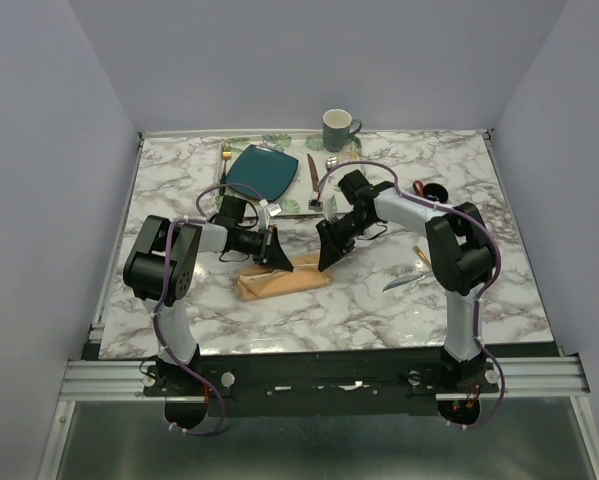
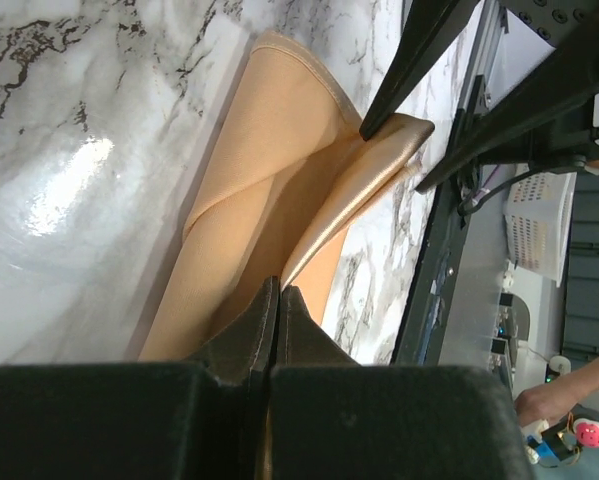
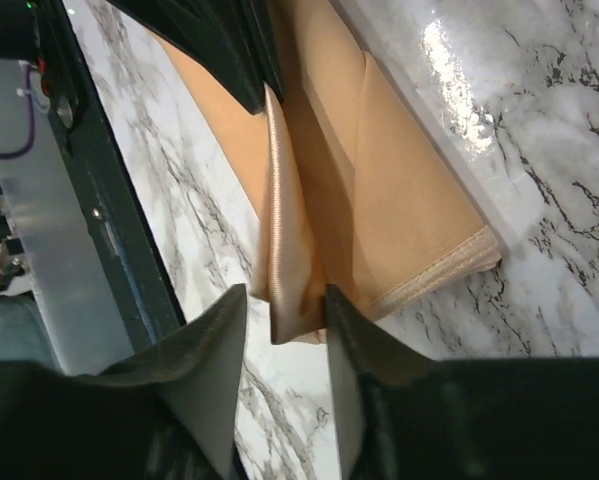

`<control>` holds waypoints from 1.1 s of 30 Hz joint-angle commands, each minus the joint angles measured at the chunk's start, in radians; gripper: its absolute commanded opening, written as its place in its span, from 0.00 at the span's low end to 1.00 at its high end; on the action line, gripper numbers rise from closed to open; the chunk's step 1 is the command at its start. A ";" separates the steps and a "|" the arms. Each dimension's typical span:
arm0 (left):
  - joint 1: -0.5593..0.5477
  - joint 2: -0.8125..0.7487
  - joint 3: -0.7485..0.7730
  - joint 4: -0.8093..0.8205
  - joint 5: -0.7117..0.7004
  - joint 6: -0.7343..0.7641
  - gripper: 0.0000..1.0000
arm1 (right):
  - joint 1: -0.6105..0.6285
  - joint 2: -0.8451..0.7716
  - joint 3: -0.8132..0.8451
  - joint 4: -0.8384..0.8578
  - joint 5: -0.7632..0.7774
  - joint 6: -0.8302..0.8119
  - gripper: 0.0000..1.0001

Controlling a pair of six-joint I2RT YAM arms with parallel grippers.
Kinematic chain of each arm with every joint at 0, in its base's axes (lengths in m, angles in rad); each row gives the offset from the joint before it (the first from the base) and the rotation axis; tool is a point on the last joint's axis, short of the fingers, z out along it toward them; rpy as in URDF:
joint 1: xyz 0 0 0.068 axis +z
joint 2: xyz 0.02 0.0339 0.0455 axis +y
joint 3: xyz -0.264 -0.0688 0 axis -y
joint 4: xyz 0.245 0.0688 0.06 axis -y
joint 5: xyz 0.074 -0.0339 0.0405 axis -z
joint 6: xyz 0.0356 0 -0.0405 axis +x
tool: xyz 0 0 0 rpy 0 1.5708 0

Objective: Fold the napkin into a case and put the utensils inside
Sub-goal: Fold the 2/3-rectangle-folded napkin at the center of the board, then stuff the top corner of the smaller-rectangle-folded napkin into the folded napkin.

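The peach-tan napkin (image 1: 284, 281) lies folded into a long strip on the marble, between the two arms. One layer stands up as a shiny ridge (image 2: 354, 190). My left gripper (image 1: 272, 250) is shut on that ridge's left end (image 2: 276, 287), with cloth showing between its jaws. My right gripper (image 1: 329, 252) is open and straddles the ridge's other end (image 3: 284, 295); one finger (image 3: 344, 320) touches the cloth and the other stands apart. The silver knife (image 1: 403, 282) and a slim gold spoon (image 1: 419, 256) lie on the marble to the right of the napkin.
At the back a teal plate (image 1: 262, 172) rests on a leaf-patterned tray (image 1: 279, 141). A gold fork (image 1: 225, 157) lies left of it and a brown-handled knife (image 1: 312, 170) right. A green mug (image 1: 337, 128) and a small dark cup (image 1: 434, 190) stand farther off.
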 commanded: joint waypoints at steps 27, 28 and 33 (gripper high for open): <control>-0.088 -0.037 0.026 0.197 -0.032 -0.071 0.63 | 0.007 0.031 0.043 0.015 0.007 0.005 0.01; -0.097 -0.034 0.026 0.201 -0.043 -0.076 0.63 | 0.009 0.029 0.042 0.013 0.002 0.005 0.01; -0.119 -0.015 0.029 0.256 -0.061 -0.123 0.58 | 0.007 0.025 0.039 0.015 -0.004 0.000 0.01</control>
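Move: The raised edge of the napkin has its right end between the right hand's half-open fingertips, about 1 cm ahead of the hand and 1 cm below. That end is some 7 cm to the right of the left hand, which still pinches the edge nearer the middle. From the right hand, the tray knife is about 19 cm ahead and 2 cm left, the loose silver knife 17 cm right and 3 cm back. Right fingers pinch the raised edge's right end; left then lets go, rising about 3 cm, then 4 right. ##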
